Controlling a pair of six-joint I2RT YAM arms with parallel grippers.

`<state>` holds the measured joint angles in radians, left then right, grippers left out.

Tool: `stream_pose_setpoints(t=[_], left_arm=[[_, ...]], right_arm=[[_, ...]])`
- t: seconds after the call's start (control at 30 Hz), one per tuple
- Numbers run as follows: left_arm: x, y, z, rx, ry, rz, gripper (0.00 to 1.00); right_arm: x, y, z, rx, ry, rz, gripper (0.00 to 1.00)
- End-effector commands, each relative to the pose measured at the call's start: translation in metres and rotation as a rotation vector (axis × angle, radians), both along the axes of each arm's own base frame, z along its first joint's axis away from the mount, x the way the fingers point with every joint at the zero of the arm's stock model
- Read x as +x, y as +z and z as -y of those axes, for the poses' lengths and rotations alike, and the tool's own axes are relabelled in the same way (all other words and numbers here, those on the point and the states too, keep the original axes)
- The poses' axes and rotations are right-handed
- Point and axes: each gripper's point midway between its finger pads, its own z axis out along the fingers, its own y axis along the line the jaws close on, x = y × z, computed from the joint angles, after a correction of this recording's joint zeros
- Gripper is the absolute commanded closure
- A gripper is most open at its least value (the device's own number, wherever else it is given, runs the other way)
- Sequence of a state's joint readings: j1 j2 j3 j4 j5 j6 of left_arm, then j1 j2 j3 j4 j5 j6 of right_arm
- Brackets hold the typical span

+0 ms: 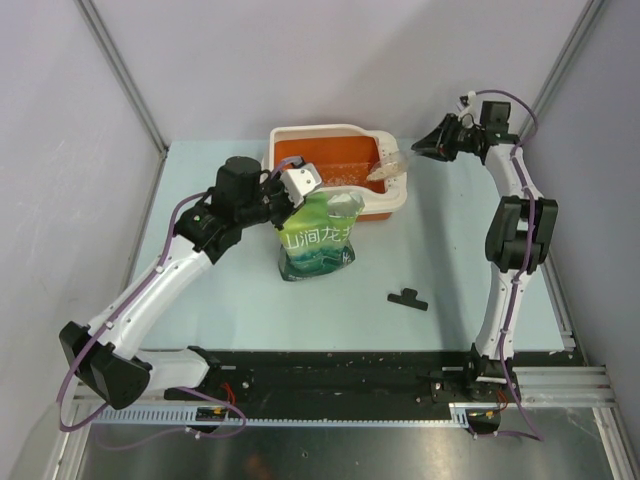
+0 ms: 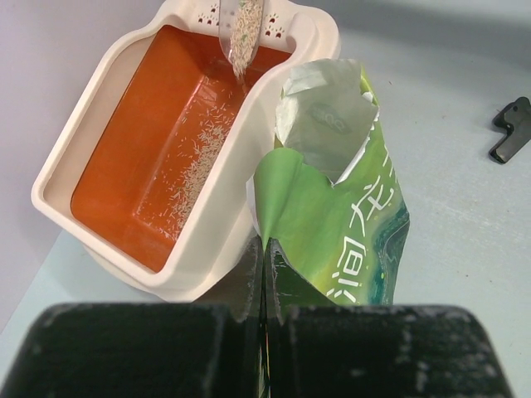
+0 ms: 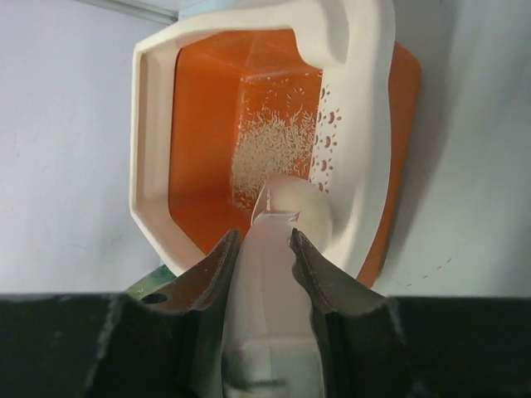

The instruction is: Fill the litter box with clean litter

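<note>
The litter box (image 1: 315, 130) stands at the back of the table, orange inside with a cream rim (image 2: 224, 224). Pale litter (image 2: 203, 153) lies scattered on its floor, with a denser patch (image 3: 270, 153) beside the perforated end (image 3: 328, 141). My right gripper (image 3: 264, 238) is shut on the handle of a translucent scoop (image 3: 274, 265). The scoop (image 1: 388, 165) tilts over that end, and grains run from the scoop (image 2: 242, 33) into the box. My left gripper (image 2: 264, 242) is shut on the torn top edge of the green pouch (image 2: 348, 224), which stands open against the box's near wall.
A small black clip (image 1: 407, 298) lies on the table right of the pouch (image 1: 320, 240); the clip (image 2: 512, 128) also shows in the left wrist view. Grey walls close in the table on three sides.
</note>
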<state>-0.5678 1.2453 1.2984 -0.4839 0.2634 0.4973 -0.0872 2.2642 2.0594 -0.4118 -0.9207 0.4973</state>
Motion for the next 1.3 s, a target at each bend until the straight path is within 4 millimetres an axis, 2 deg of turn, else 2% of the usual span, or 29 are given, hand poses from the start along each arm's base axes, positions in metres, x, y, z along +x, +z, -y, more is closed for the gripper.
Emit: stream_pose_setpoints(t=[0.0, 0.17, 0.33, 0.4, 0.43, 0.47, 0.5, 0.53, 0.57, 0.6, 0.63, 0.73, 0.77, 0.8, 0.83, 0.87, 0.9, 0.93, 0.97, 1.03, 1.07, 1.13, 1.17, 1.2, 1.27], left_arm=[[0.000, 0.044, 0.004, -0.076, -0.033, 0.111, 1.00], [-0.008, 0.042, 0.004, -0.084, -0.056, 0.108, 1.00], [-0.013, 0.044, 0.005, -0.094, -0.074, 0.111, 1.00], [-0.015, 0.046, 0.008, -0.101, -0.091, 0.112, 1.00], [-0.015, 0.047, 0.009, -0.103, -0.094, 0.113, 1.00], [-0.015, 0.048, 0.009, -0.103, -0.094, 0.114, 1.00], [-0.016, 0.052, 0.010, -0.108, -0.099, 0.122, 1.00], [-0.016, 0.052, 0.010, -0.106, -0.098, 0.122, 1.00], [-0.017, 0.053, 0.009, -0.108, -0.099, 0.124, 1.00], [-0.019, 0.053, 0.010, -0.110, -0.104, 0.125, 1.00], [-0.019, 0.054, 0.009, -0.112, -0.104, 0.127, 1.00], [-0.021, 0.055, 0.010, -0.113, -0.111, 0.129, 1.00], [-0.021, 0.055, 0.010, -0.115, -0.113, 0.130, 1.00], [-0.020, 0.056, 0.010, -0.115, -0.113, 0.132, 1.00], [-0.021, 0.056, 0.010, -0.115, -0.115, 0.132, 1.00], [-0.021, 0.056, 0.011, -0.116, -0.118, 0.131, 1.00], [-0.022, 0.057, 0.010, -0.116, -0.120, 0.136, 1.00], [-0.022, 0.056, 0.010, -0.115, -0.122, 0.136, 1.00], [-0.022, 0.055, 0.011, -0.113, -0.125, 0.131, 1.00], [-0.022, 0.054, 0.011, -0.113, -0.130, 0.131, 1.00], [-0.022, 0.052, 0.012, -0.109, -0.134, 0.127, 1.00], [-0.022, 0.050, 0.014, -0.109, -0.144, 0.122, 1.00], [-0.021, 0.050, 0.015, -0.110, -0.144, 0.121, 1.00], [-0.021, 0.051, 0.015, -0.109, -0.144, 0.127, 1.00], [-0.018, 0.051, 0.015, -0.110, -0.139, 0.129, 1.00]], right_arm=[[-0.015, 0.051, 0.000, -0.139, 0.006, 0.159, 1.00], [-0.024, 0.066, -0.005, -0.199, 0.007, 0.197, 1.00], [-0.020, 0.069, -0.003, -0.262, -0.013, 0.218, 1.00], [-0.010, 0.063, -0.005, -0.295, -0.023, 0.228, 1.00], [-0.003, 0.076, -0.006, -0.314, -0.028, 0.278, 1.00], [0.004, 0.076, -0.008, -0.325, -0.032, 0.291, 1.00], [0.016, 0.065, -0.006, -0.348, -0.050, 0.287, 1.00], [0.024, 0.079, -0.013, -0.362, -0.051, 0.342, 1.00], [0.029, 0.083, -0.019, -0.370, -0.054, 0.364, 1.00], [0.038, 0.074, -0.024, -0.384, -0.061, 0.365, 1.00], [0.044, 0.085, -0.028, -0.385, -0.074, 0.410, 1.00], [0.049, 0.096, -0.037, -0.425, -0.083, 0.483, 1.00], [0.046, 0.094, -0.040, -0.437, -0.071, 0.489, 1.00], [0.043, 0.095, -0.042, -0.440, -0.060, 0.495, 1.00], [0.036, 0.109, -0.046, -0.441, -0.053, 0.520, 1.00], [0.031, 0.105, -0.047, -0.447, -0.041, 0.511, 1.00], [0.025, 0.109, -0.048, -0.445, -0.036, 0.515, 1.00], [0.014, 0.133, -0.047, -0.439, -0.042, 0.555, 1.00], [0.007, 0.134, -0.048, -0.431, -0.029, 0.549, 1.00], [-0.010, 0.155, -0.048, -0.411, -0.014, 0.579, 1.00], [-0.033, 0.181, -0.053, -0.375, 0.030, 0.628, 1.00], [-0.060, 0.180, -0.060, -0.323, 0.119, 0.600, 1.00], [-0.086, 0.201, -0.063, -0.292, 0.159, 0.632, 1.00], [-0.095, 0.186, -0.063, -0.283, 0.171, 0.582, 1.00], [-0.116, 0.196, -0.065, -0.246, 0.181, 0.586, 1.00]])
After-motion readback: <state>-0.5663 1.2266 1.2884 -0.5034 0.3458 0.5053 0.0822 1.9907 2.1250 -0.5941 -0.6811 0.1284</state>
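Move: The right hand holds the scoop, already tilted and spilling litter, with its bowl over the right end of the litter box. The box's middle lies about 22 cm to this hand's left, about level with it in reach and 13 cm lower. The litter bag stands some 20 cm back and 28 cm left of the right hand. From the left hand, pinching the bag's top, the box is about 24 cm ahead, 14 cm right and 23 cm below. Right hand tips the held scoop 30° over the box, swings forward-left, then back, rising about 12 cm. ##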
